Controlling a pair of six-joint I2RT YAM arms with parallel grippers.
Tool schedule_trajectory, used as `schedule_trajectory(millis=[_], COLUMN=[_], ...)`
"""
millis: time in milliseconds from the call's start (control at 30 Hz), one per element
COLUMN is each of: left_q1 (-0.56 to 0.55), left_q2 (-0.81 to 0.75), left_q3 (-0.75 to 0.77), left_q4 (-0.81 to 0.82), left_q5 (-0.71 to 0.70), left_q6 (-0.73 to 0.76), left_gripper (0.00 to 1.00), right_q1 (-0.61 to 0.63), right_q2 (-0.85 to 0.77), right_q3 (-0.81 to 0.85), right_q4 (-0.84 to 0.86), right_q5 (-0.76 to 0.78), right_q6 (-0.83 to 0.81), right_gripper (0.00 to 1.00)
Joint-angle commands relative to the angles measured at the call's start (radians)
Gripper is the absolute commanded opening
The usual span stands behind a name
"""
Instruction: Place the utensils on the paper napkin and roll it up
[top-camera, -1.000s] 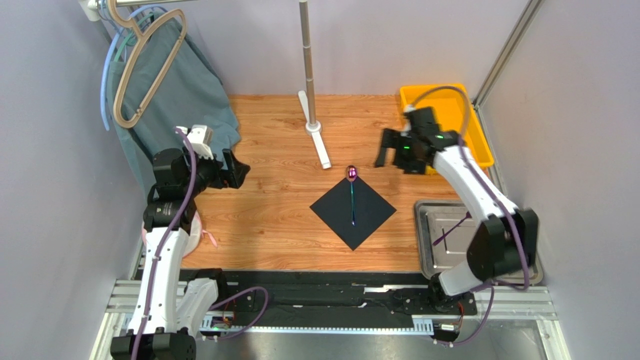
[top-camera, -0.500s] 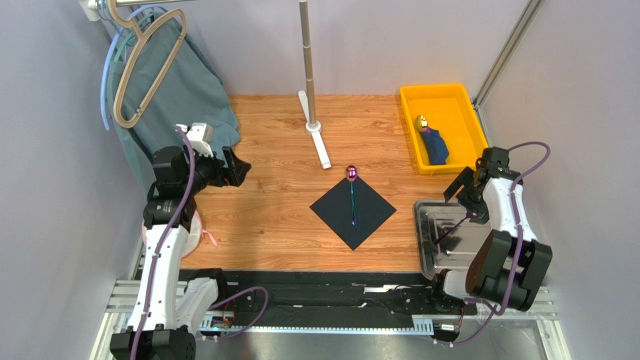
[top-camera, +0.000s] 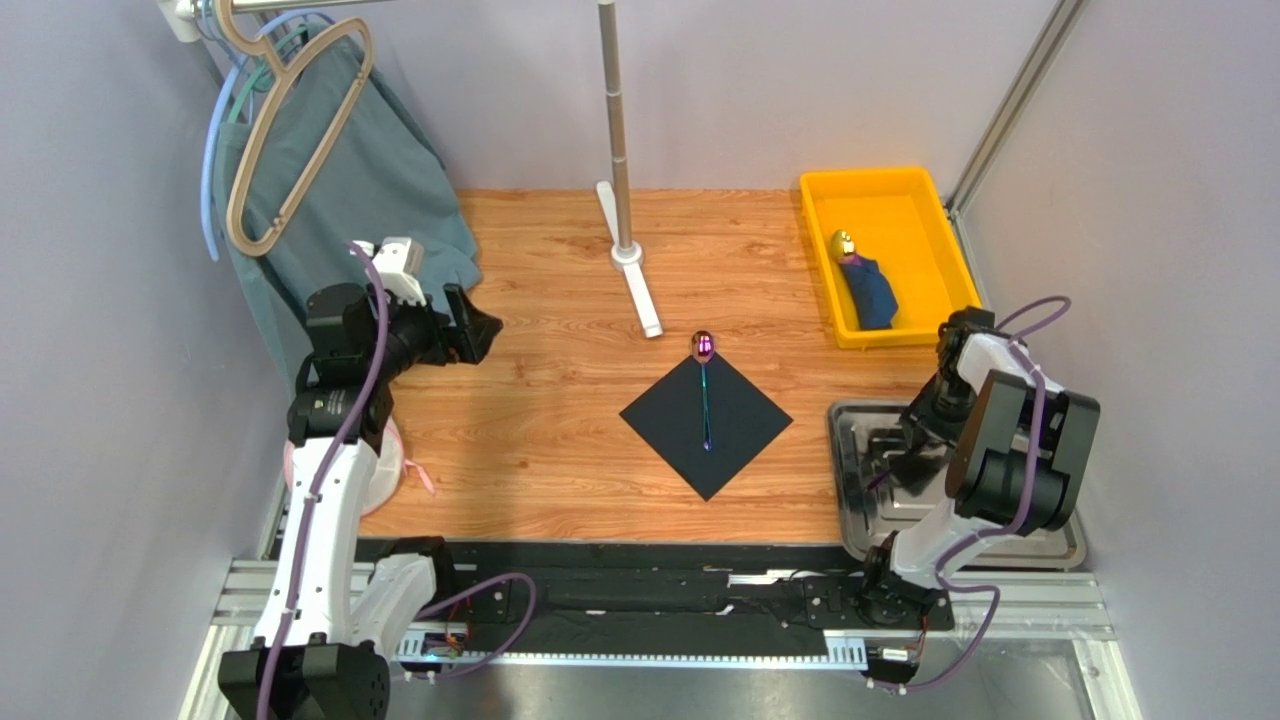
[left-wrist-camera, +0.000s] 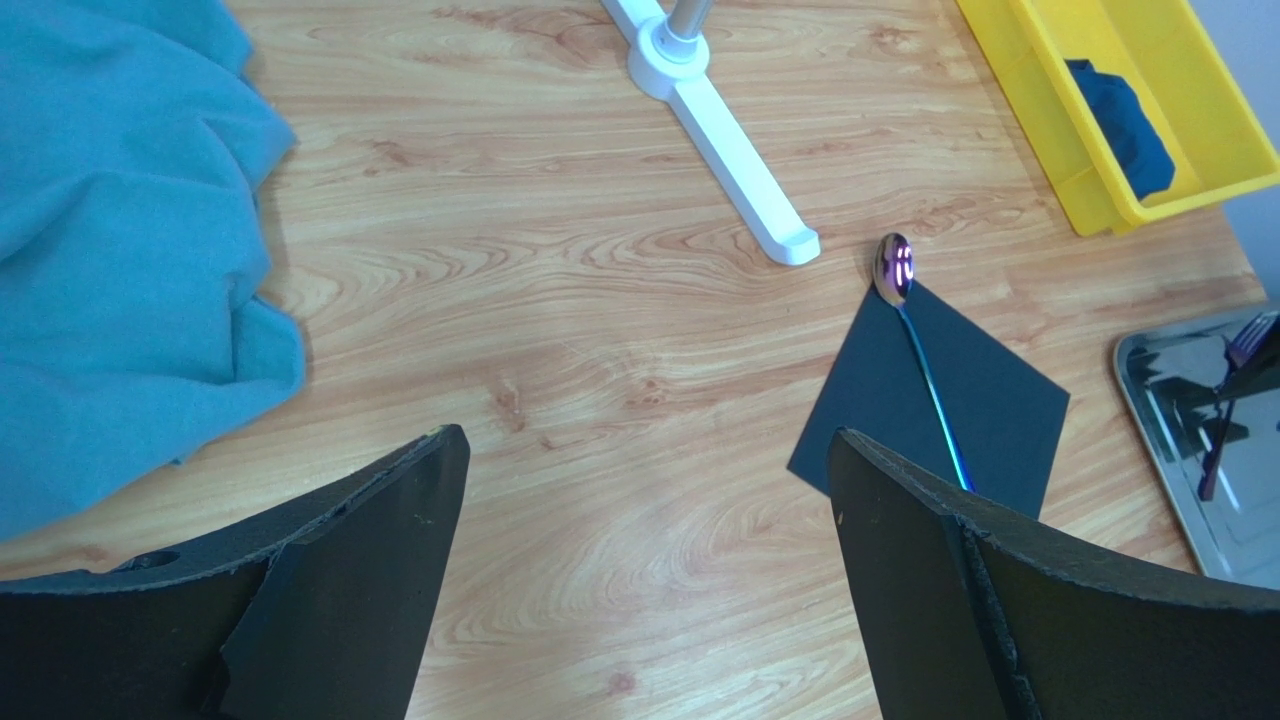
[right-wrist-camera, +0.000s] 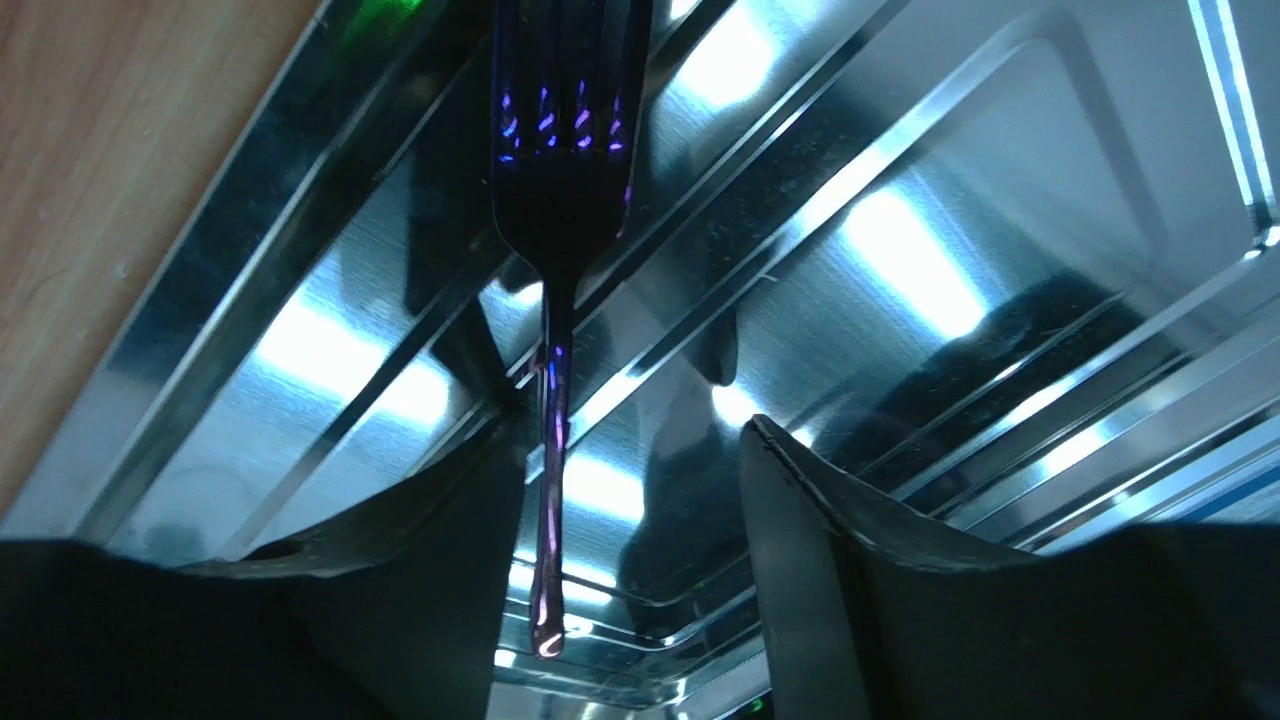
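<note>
The black paper napkin (top-camera: 724, 435) (left-wrist-camera: 984, 393) lies as a diamond at the table's centre. A purple-blue spoon (top-camera: 705, 393) (left-wrist-camera: 897, 264) rests on it, its bowl just past the far corner. A dark iridescent fork (right-wrist-camera: 559, 165) (left-wrist-camera: 1225, 405) lies in the steel tray (top-camera: 842, 483) (right-wrist-camera: 932, 255) at the right. My right gripper (top-camera: 899, 453) (right-wrist-camera: 634, 428) hangs low in the tray, still open, its jaws astride the fork's handle, which lies close against the left finger (right-wrist-camera: 436, 540). My left gripper (top-camera: 478, 327) (left-wrist-camera: 646, 510) hovers wide open over bare wood at the left, holding nothing.
A yellow bin (top-camera: 899, 195) at the back right holds a dark blue bundle (top-camera: 869, 290). A white stand (top-camera: 642, 293) rises behind the napkin. A teal cloth (top-camera: 368, 173) (left-wrist-camera: 120, 225) and hangers (top-camera: 286, 135) fill the back left corner.
My right arm swung from beside the yellow bin down into the steel tray, and its jaws narrowed around the fork's handle. The left arm barely moved.
</note>
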Motion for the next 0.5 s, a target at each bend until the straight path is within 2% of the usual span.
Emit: schedule_trajectory(millis=[0, 200, 233, 333, 467], left_q1=[0.004, 0.006, 0.004, 0.003, 0.003], left_q2=[0.015, 0.041, 0.047, 0.046, 0.039], left_q3=[0.018, 0.023, 0.026, 0.029, 0.033], left_q4=[0.055, 0.071, 0.069, 0.066, 0.060], left_q5=[0.010, 0.013, 0.016, 0.027, 0.047], left_q6=[-0.030, -0.039, -0.042, -0.042, -0.033], left_gripper=[0.99, 0.99, 0.99, 0.99, 0.99], right_q1=[-0.004, -0.002, -0.002, -0.004, 0.010], right_q2=[0.063, 0.051, 0.022, -0.061, -0.165], right_q3=[0.047, 0.070, 0.073, 0.092, 0.116], right_q4=[0.038, 0.024, 0.015, -0.011, -0.035], right_q5=[0.000, -0.052, -0.061, -0.121, -0.213], right_q6=[-0.005, -0.016, -0.019, -0.036, -0.066], right_gripper=[0.54, 0.25, 0.15, 0.01, 0.00])
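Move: The right gripper is half open just over the purple fork in the metal tray: the fork's middle is about 1 cm ahead, 1 cm left and 1 cm below. The tray's centre lies some 6 cm back and 7 cm right. The napkin's middle is roughly 32 cm left and 2 cm ahead, and the yellow bin's about 29 cm ahead and 4 cm left. From the left hand, the fork is some 62 cm right, 7 cm back and 24 cm below. Close the right gripper's fingers fully on the fork's handle just behind its head, pinching it while the hand dips barely half a centimetre and eases forward. Then lift about 2 cm from that low point, still drifting forward and slightly left, fingers pointing down and kept shut. ##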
